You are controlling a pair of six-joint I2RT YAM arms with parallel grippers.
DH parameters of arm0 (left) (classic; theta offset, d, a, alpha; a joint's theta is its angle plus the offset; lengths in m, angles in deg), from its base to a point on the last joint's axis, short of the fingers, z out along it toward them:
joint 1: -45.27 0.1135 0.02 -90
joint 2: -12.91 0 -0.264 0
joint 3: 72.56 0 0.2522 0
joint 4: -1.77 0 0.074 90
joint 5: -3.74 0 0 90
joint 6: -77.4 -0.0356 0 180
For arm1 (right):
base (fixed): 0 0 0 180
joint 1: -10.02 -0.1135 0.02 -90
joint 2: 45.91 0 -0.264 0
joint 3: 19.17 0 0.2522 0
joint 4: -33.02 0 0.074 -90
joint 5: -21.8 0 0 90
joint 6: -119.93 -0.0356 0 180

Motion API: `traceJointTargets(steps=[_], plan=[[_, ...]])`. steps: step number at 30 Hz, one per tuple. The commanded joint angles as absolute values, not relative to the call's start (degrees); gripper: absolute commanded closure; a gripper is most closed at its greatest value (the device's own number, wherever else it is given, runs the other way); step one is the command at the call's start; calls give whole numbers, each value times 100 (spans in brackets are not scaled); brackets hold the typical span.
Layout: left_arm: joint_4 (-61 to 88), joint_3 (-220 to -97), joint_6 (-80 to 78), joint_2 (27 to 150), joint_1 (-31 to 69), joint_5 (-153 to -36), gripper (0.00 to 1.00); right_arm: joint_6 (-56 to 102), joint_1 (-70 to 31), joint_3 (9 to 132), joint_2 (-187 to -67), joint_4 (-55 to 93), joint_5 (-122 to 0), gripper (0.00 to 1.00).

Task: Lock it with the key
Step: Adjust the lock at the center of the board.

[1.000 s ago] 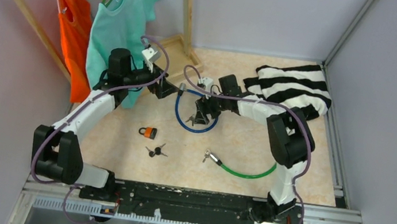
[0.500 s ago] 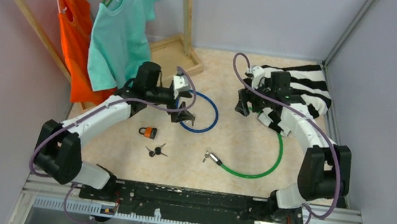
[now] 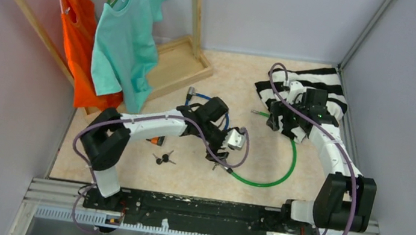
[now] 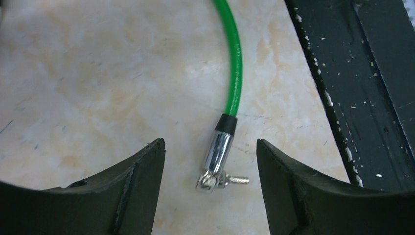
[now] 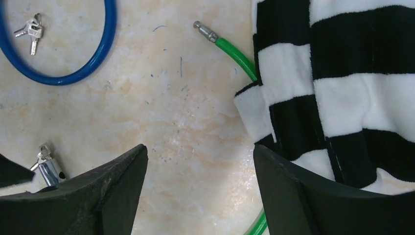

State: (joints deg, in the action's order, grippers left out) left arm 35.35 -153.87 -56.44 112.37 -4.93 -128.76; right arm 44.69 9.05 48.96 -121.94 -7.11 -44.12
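A green cable (image 3: 283, 170) curves across the floor. Its chrome lock end (image 4: 218, 152) lies flat with a small silver key (image 4: 238, 180) sticking out sideways. My left gripper (image 4: 210, 164) hovers right over that lock end, open, one finger on each side and touching nothing. In the top view the left gripper (image 3: 222, 155) sits just above the lock end (image 3: 217, 165). The cable's pin end (image 5: 204, 30) lies beside the striped cloth (image 5: 342, 73). My right gripper (image 5: 200, 166) is open over bare floor at the cloth's edge (image 3: 272, 119).
A blue cable (image 5: 98, 54) loops around a pair of silver keys (image 5: 30, 32). An orange padlock (image 3: 157, 141) and two black-headed keys (image 3: 163, 159) lie under the left arm. A clothes rack with shirts (image 3: 124, 40) stands at the back left. The black base rail (image 4: 362, 73) is close.
My left arm swung right from the blue cable to the green cable's lock end, and its jaws narrowed a little. The right gripper shifted slightly right toward the striped cloth.
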Motion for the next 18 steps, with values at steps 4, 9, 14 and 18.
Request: traceJointTargets(steps=[4,9,14,18], plan=[[4554,-16542,-6420,12458,-1493,-12402,34,4364,1099,4852,-11842,-521,-4332,21],[4862,-17168,-6514,13117,-1896,-12062,46,4393,1114,4747,-11738,-491,-4288,21],[4999,-17219,-6654,13265,-2033,-11964,56,4406,1138,4720,-11744,-487,-4216,21],[5235,-17183,-6785,13347,-2062,-11751,66,4416,1147,4727,-11803,-495,-4177,21]])
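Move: The left hand goes for the lock's green cable just past its black collar, about 7 cm back, 6 cm to the right and some 9 cm below. The silver lock body lies 3 cm back and 1 cm right of the hand. The silver keys lie about 9 cm ahead and 9 cm left; the black keys some 4 cm back and 19 cm left. From the right hand that cable spot is about 21 cm back, 13 cm left and 12 cm down. The empty left hand sinks about 8 cm while drawing back and to its right, passing over the lock body to the green cable beside the black collar, and slows to a near stop there. Meanwhile the wrist turns some 20 degrees, clockwise with its left side rising, and the fingers narrow from about three quarters open to two fifths, ending low on either side of the cable without having shut on it; whether a pad touches it can't be seen. ##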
